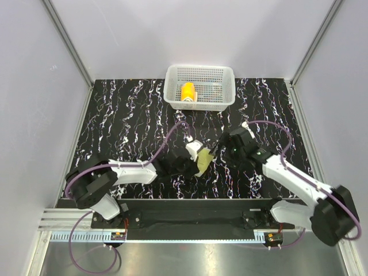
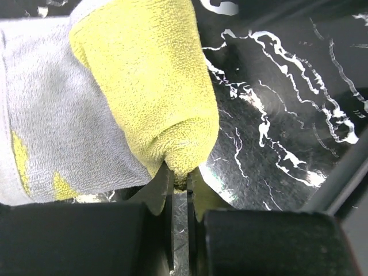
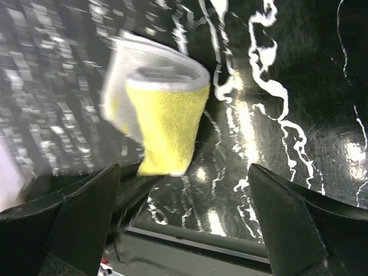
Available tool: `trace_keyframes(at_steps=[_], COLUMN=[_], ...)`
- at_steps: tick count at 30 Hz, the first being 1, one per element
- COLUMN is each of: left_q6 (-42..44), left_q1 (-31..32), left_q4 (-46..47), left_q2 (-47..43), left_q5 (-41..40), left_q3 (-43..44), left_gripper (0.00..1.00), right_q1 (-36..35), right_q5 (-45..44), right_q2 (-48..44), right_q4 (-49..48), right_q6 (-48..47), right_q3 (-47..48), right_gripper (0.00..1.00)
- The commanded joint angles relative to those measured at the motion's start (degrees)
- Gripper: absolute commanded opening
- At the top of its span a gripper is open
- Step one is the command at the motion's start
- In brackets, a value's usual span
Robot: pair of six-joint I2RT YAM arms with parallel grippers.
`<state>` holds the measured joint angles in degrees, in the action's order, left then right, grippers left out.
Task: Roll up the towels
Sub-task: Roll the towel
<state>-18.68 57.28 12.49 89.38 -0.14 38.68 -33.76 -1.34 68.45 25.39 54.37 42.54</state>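
Note:
The light grey towel with yellow-green blotches (image 1: 202,160) is only partly rolled up near the table's middle. My left gripper (image 1: 195,165) is shut on it. In the left wrist view the jaws pinch the yellow end of the towel (image 2: 144,98) at the left gripper (image 2: 181,175). My right gripper (image 1: 218,152) stands open just right of the towel. In its own view the right gripper (image 3: 184,198) has wide-apart fingers (image 3: 86,213) with nothing between them, and the partly rolled towel (image 3: 164,109) stands beyond them. The orange towel (image 1: 188,92) lies rolled inside the basket.
The white perforated basket (image 1: 225,86) stands at the table's far edge, centre. The black marbled table (image 1: 126,121) is walled by white panels on three sides. Purple cables loop over both arms.

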Motion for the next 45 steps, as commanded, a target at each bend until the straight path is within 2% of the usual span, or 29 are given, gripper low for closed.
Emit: trace_keyframes(at_steps=[1,4,5,10,15,16,17,18,19,20,27,34,39,42,45], left_q6=[-4.17,-7.94,-10.30,-18.48,-33.24,-36.92,-44.53,-48.69,-52.65,-59.22,-59.19,-59.19,-58.41,-56.74,-54.89], left_q1=[-5.22,-10.32,-11.65,-19.37,-25.10,-26.85,-27.74,-28.53,-29.84,-30.29,-30.82,-30.82,-30.82,-30.82,-30.82], left_q4=[5.52,11.65,13.42,27.54,44.52,54.73,60.14,65.68,76.69,82.55,82.87,82.78,81.56,78.39,74.97], left_q2=[-1.14,0.08,0.70,5.26,10.97,14.21,16.33,18.44,23.07,25.55,27.78,29.26,29.62,29.27,28.40], left_q5=[11.55,19.28,24.35,35.37,46.36,47.85,50.22,51.11,51.99,53.13,52.52,53.14,54.11,54.46,54.99], left_q3=[-3.33,-5.18,-5.54,-8.78,-11.25,-12.47,-12.92,-13.27,-13.45,-13.45,-14.07,-13.45,-13.27,-13.01,-12.57], left_gripper=[0.00,0.00,0.00,0.00,0.00,0.00,0.00,0.00,0.00,0.00,0.00,0.00,0.00,0.00,0.06], right_q1=[0.27,0.19,0.27,0.27,0.18,0.18,0.18,0.18,0.18,0.18,-0.17,-1.05,-1.66,-2.01,-2.28], right_q5=[-3.67,3.16,4.76,13.89,14.79,14.36,13.92,13.65,13.30,13.12,12.95,13.03,13.56,13.56,13.65], right_q2=[-8.49,-12.80,-12.98,-8.51,-4.73,-4.03,-3.24,-1.49,-0.34,0.71,11.86,18.82,21.99,22.70,23.31], right_q4=[-1.82,-9.28,-10.78,-18.34,-24.86,-26.95,-28.27,-28.90,-29.77,-30.83,-39.35,-45.07,-46.92,-47.89,-48.06], right_q6=[0.92,-2.06,-2.68,-4.71,-3.57,-3.48,-3.48,-3.57,-3.66,-3.66,-2.08,-0.40,-0.32,-0.05,-0.14], right_q3=[-2.37,-5.62,-5.98,-7.65,-10.72,-10.90,-10.99,-10.99,-11.08,-11.08,-10.29,-9.15,-7.66,-7.74,-7.48], right_gripper=[1.00,1.00,1.00,0.94,0.86,0.86,0.86,0.85,0.85,0.84,0.83,0.82,0.66,0.61,0.45])
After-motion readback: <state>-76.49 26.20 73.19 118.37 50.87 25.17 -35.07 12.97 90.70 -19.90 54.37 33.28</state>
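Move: The half-rolled yellow-grey towel is already pinched at its near end by the left hand; its middle lies about 3 cm ahead of that hand and 3 cm to its right. From the open right hand the towel is roughly 7 cm to the left, 1 cm back and 5 cm below. The white basket stands about 32 cm ahead of the right hand and 9 cm to its left, with the rolled orange towel inside, some 30 cm ahead and 14 cm left. The towel, still pinched by the left fingers, is carried about 5 cm forward and left while that wrist rolls its upper side forward and levels out to point right, then holds there. The wide-open right hand lifts some 4 cm, then drops about 10 cm while travelling left and a little forward to the roll, its fingers half closing about it. ##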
